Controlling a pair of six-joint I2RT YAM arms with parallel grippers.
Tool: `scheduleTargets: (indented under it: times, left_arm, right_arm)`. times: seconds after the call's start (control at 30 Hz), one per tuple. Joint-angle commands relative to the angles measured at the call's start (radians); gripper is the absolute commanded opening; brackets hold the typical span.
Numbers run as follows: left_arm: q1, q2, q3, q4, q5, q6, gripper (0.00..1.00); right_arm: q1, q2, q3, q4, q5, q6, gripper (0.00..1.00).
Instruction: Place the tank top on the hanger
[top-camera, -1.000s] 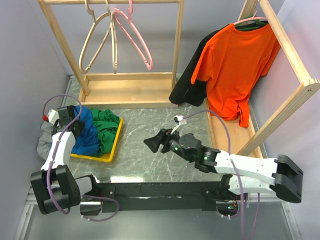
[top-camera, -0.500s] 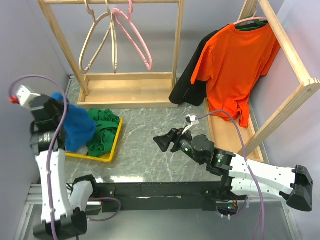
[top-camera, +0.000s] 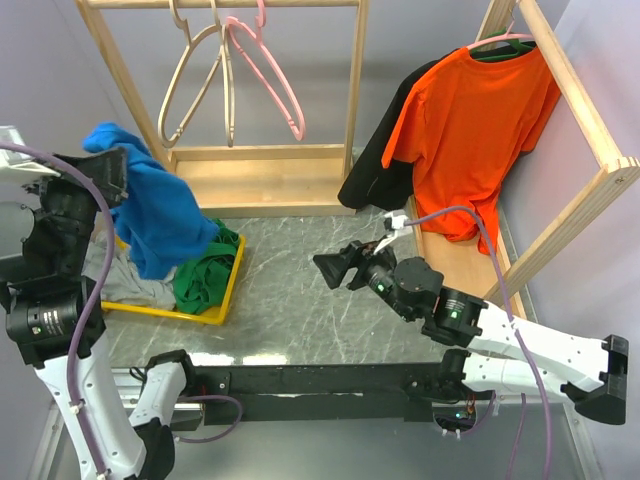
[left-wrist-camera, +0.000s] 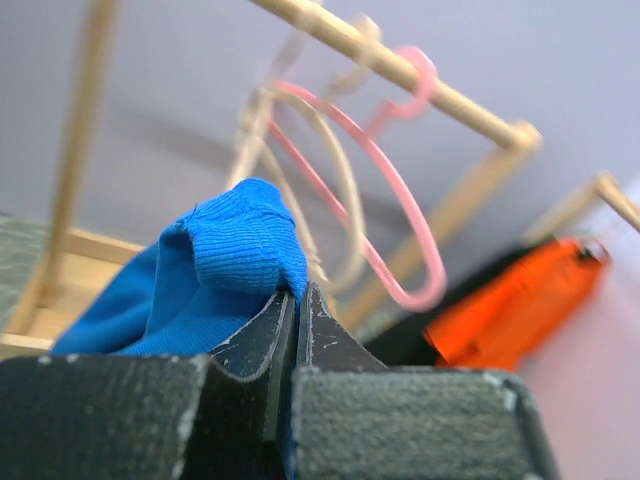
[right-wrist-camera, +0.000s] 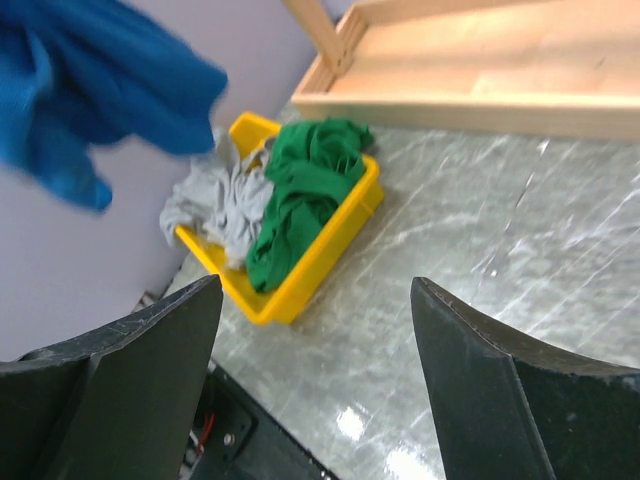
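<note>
The royal-blue tank top hangs in the air above the yellow tray, bunched, with my left gripper shut on its upper edge. In the left wrist view the jaws are pressed together on a fold of the blue tank top, and the pink hanger shows beyond it. That hanger hangs by its hook on the wooden rack's top bar. My right gripper is open over the middle of the table, holding nothing. In the right wrist view the tank top is a blue blur at upper left.
A yellow tray at the left holds a green garment and grey cloth. Two beige wooden hangers hang beside the pink one. An orange t-shirt and a dark garment hang on the right rack.
My left gripper has closed on the tank top in the tray and lifted it up and back, clear of the tray. My right gripper has edged slightly toward the back.
</note>
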Motion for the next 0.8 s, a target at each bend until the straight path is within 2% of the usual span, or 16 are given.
scheduleTargets:
  times: [0.0, 0.13, 0.27, 0.43, 0.53, 0.57, 0.6, 0.7, 0.77]
  left_arm:
    - [-0.025, 0.020, 0.006, 0.030, 0.290, 0.012, 0.01]
    - [-0.071, 0.007, -0.071, 0.056, 0.321, 0.018, 0.01]
    - [-0.183, -0.002, -0.175, 0.042, 0.219, 0.064, 0.01]
    - [-0.471, -0.002, -0.293, 0.096, 0.078, 0.060, 0.01]
    - [-0.689, 0.019, -0.402, 0.169, -0.060, 0.037, 0.01]
    - [-0.752, 0.030, -0.463, 0.191, -0.146, 0.020, 0.01]
    - [-0.875, 0.065, -0.493, 0.241, -0.189, 0.012, 0.01]
    - [-1.075, 0.174, -0.579, 0.318, -0.295, -0.040, 0.01]
    - [-1.139, 0.239, -0.626, 0.422, -0.308, -0.086, 0.01]
  right_arm:
    - [0.002, -0.050, 0.089, -0.071, 0.106, -0.052, 0.85]
    - [0.000, -0.088, 0.112, -0.120, 0.159, -0.074, 0.86]
    - [0.000, -0.124, 0.120, -0.158, 0.177, -0.077, 0.86]
    - [0.002, -0.151, 0.114, -0.221, 0.228, -0.063, 0.87]
    - [0.002, -0.164, 0.106, -0.255, 0.246, -0.049, 0.87]
    - [0.000, -0.173, 0.099, -0.270, 0.255, -0.043, 0.87]
    - [0.002, -0.177, 0.092, -0.280, 0.262, -0.031, 0.87]
    - [0.002, -0.202, 0.069, -0.322, 0.286, 0.003, 0.88]
    - [0.000, -0.225, 0.042, -0.358, 0.301, 0.026, 0.88]
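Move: The left hand holds the tank top high; the open table between the arms, where it is headed, lies about 30 cm right, 4 ahead and 50 below. The yellow tub is straight beneath, roughly 46 down and 3 ahead; the pink hanger hangs some 25 ahead, 20 right, about level. From the right hand that table spot is around 8 ahead, 9 left and 26 below. Left hand, still pinching, sweeps the tank top 25 cm right and equally down; right hand shifts 8 right. ##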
